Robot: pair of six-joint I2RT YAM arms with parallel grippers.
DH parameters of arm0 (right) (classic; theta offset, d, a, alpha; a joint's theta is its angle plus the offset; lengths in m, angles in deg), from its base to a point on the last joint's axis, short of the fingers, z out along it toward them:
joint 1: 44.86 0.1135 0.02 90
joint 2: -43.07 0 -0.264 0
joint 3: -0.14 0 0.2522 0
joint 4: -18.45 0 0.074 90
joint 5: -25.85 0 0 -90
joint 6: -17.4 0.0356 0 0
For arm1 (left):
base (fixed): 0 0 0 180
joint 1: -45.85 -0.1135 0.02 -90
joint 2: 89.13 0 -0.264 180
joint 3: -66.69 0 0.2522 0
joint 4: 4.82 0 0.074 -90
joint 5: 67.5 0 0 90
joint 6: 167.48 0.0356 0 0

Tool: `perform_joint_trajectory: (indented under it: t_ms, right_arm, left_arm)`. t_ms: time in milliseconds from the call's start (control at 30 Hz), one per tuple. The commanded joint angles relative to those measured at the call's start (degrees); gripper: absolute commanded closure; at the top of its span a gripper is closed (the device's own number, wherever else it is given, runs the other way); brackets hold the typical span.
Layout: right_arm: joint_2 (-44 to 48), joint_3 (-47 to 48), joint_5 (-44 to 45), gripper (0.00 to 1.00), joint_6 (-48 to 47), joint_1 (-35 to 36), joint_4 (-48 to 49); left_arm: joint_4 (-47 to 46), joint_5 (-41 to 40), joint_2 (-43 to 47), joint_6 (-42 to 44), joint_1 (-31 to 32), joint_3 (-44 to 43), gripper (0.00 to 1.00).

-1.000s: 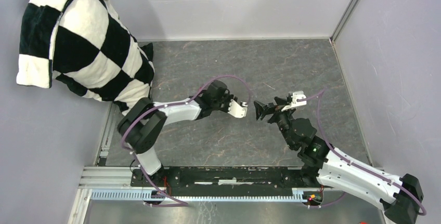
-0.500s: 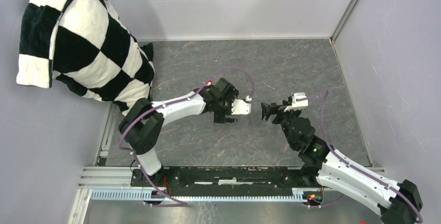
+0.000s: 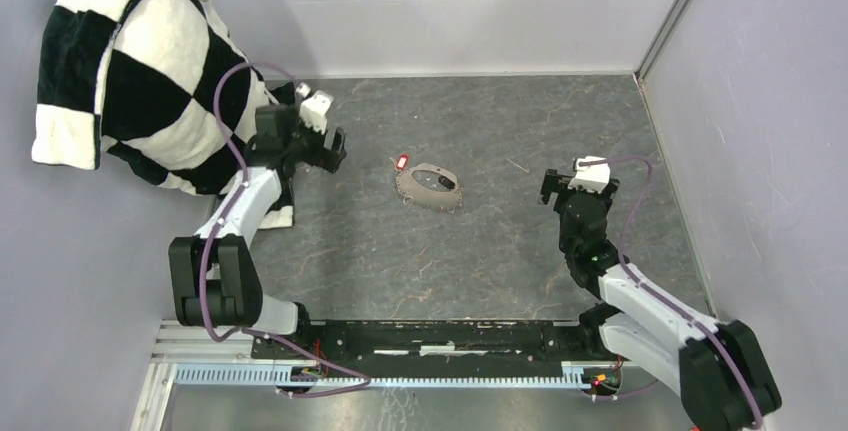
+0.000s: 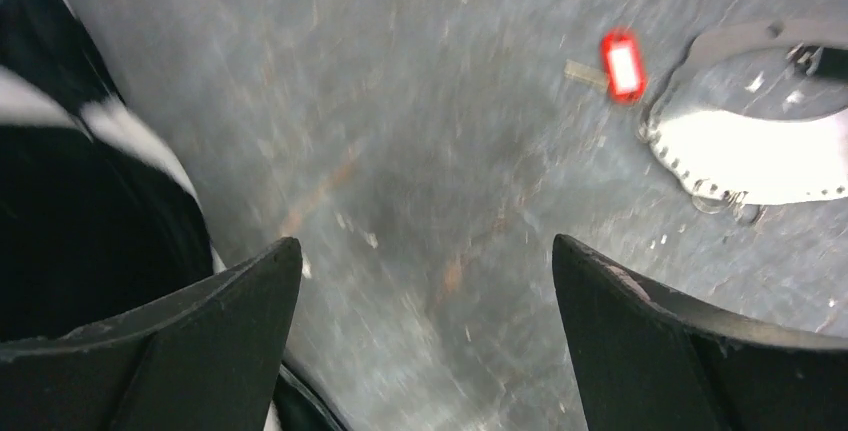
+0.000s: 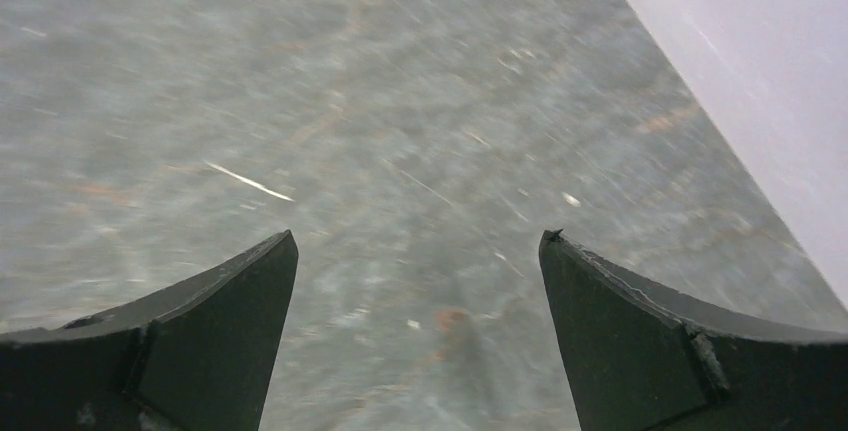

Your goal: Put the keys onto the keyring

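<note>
The keyring [image 3: 423, 198] lies flat on the grey table near the middle, a silvery oval loop. The red-tagged key [image 3: 403, 162] rests at its upper left edge, and the black-headed key [image 3: 445, 183] lies inside the loop on its right side. Whether either key is threaded on the loop is too small to tell. My left gripper [image 3: 337, 148] hangs open to the left by the pillow, well apart from the ring. Its wrist view shows the red tag [image 4: 622, 64] and the ring [image 4: 690, 179] beyond the empty gripper [image 4: 425, 251]. To the right, my right gripper [image 3: 548, 188] is open over bare table, also empty [image 5: 420, 241].
A black-and-white checkered pillow [image 3: 150, 81] fills the back left corner, right behind the left arm. Grey walls close the back [image 3: 450, 11] and the right side [image 3: 760, 151]. The wall [image 5: 740, 71] is also in the right wrist view.
Both arms have pulled back from the middle, the left one far to the left. The left gripper has opened. The keyring with the keys now lies uncovered on the table.
</note>
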State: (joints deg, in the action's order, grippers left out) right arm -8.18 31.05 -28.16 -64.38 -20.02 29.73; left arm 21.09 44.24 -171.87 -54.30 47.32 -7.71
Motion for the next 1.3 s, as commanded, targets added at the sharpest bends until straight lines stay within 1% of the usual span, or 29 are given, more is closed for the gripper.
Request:
perform_joint_trajectory:
  t_ms: [0, 100, 167, 267, 300, 367, 433, 467, 500, 533, 633, 700, 767, 800, 833, 867, 900, 967, 1067, 1100, 1267]
  right_arm:
    - [-6.53, -3.99, 5.11, 0.02, -5.57, -5.52, 12.91]
    - [-11.5, -7.39, 4.9, 0.02, -9.45, -7.31, 21.25]
    - [-14.38, -9.2, 5.22, 0.02, -12.73, -8.33, 26.58]
    - [-17.56, -10.57, 4.01, 0.02, -17.0, -10.87, 31.93]
    - [-18.16, -11.35, 1.46, 0.02, -17.42, -12.23, 34.28]
    - [-18.45, -9.92, 0.28, 0.02, -16.12, -14.0, 30.78]
    - [-18.03, -10.8, -1.87, 0.02, -15.78, -14.95, 31.02]
    - [-17.77, -11.98, -2.9, 0.02, -15.97, -15.13, 32.37]
    - [-17.61, -13.8, -3.22, 0.02, -16.11, -15.09, 35.07]
    - [-17.57, -16.07, -3.9, 0.02, -16.34, -15.13, 38.47]
    - [-19.19, -20.37, -4.39, 0.02, -15.99, -15.13, 44.45]
    - [-20.43, -21.6, -5.28, 0.02, -16.69, -15.1, 48.39]
    - [-21.91, -22.66, -7.34, 0.02, -17.72, -15.12, 52.02]
    - [-23.17, -23.65, -9.3, 0.02, -18.44, -15.12, 54.7]
    - [-25.57, -24.89, -12.25, 0.02, -19.5, -15.14, 58.85]
    - [-28.36, -26.1, -15.15, 0.02, -21.81, -15.01, 66.26]
    - [-29.3, -26.68, -15.22, 0.02, -23.35, -13.95, 68.27]
    - [-26.97, -22.98, -13.74, 0.02, -21.27, -14.12, 56.96]
    - [-27.39, -20.62, -19.31, 0.02, -18.34, -18.59, 52.14]
    - [-27.52, -20.69, -19.27, 0.02, -18.43, -18.76, 52.8]
    - [-27.3, -21.25, -19.06, 0.02, -18.51, -18.71, 53.84]
  left_arm:
    - [-17.74, -1.08, 2.44, -12.82, -3.81, 13.85, 0.0]
    - [-27.47, -1.78, 3.78, -14.06, -6.65, 22.45, 0.0]
    - [-31.89, -1.95, 4.55, -15.34, -7.95, 25.76, 0.0]
    - [-43.89, -4.56, 5.55, -17.19, -8.62, 32.77, 0.0]
    - [-46.94, -4.97, 5.52, -18.15, -8.75, 34.41, 0.0]
    - [-52.03, -6.66, 5.19, -19.76, -8.77, 37.33, 0.0]
    - [-56.48, -8.42, 4.56, -21.85, -8.76, 39.75, 0.0]
    - [-59.31, -8.75, 4.11, -22.83, -8.81, 41.2, 0.0]
    - [-62.53, -8.92, 3.71, -22.96, -8.8, 42.67, 0.0]
    - [-66.0, -8.81, 3.34, -24.87, -8.71, 44.02, 0.0]
    - [-71.38, -9.13, 4.15, -26.48, -8.69, 46.51, 0.0]
    - [-80.73, -8.32, 3.69, -26.79, -8.63, 51.67, 0.0]
    - [-94.73, -6.02, -0.57, -25.8, -8.41, 56.59, 0.0]
    - [-101.73, -5.17, -4.1, -25.76, -8.22, 58.27, 0.0]
    - [-108.78, -4.98, -7.34, -25.9, -7.6, 59.78, 0.0]
    - [-111.23, -5.72, -9.01, -25.25, -6.87, 60.33, 0.0]
    - [-110.2, -6.75, -8.72, -24.3, -5.79, 60.16, 0.0]
    - [-104.09, -7.57, -6.67, -23.55, -4.58, 58.1, 0.0]
    - [-88.3, -7.67, -5.54, -22.01, -4.47, 50.61, 0.0]
    - [-82.76, -7.31, -5.77, -21.68, -4.39, 48.21, 0.0]
    - [-84.11, -7.77, -5.94, -21.96, -4.19, 48.55, 0.0]
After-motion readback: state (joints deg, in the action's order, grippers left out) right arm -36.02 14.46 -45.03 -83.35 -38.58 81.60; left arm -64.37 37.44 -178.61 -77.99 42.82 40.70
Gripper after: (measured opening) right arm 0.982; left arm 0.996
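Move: The grey keyring plate lies flat on the table, about 26 cm to the right of the left hand, some 4 cm back and 15 cm below. The red key tag is roughly 19 cm to the left hand's right, 3 cm ahead and equally low. From the right hand, the keyring is about 36 cm left, 5 cm ahead and 14 cm below. Both open, empty hands settle 6–8 cm lower, left dipping and drawing back first, right moving 7 cm rightward. ##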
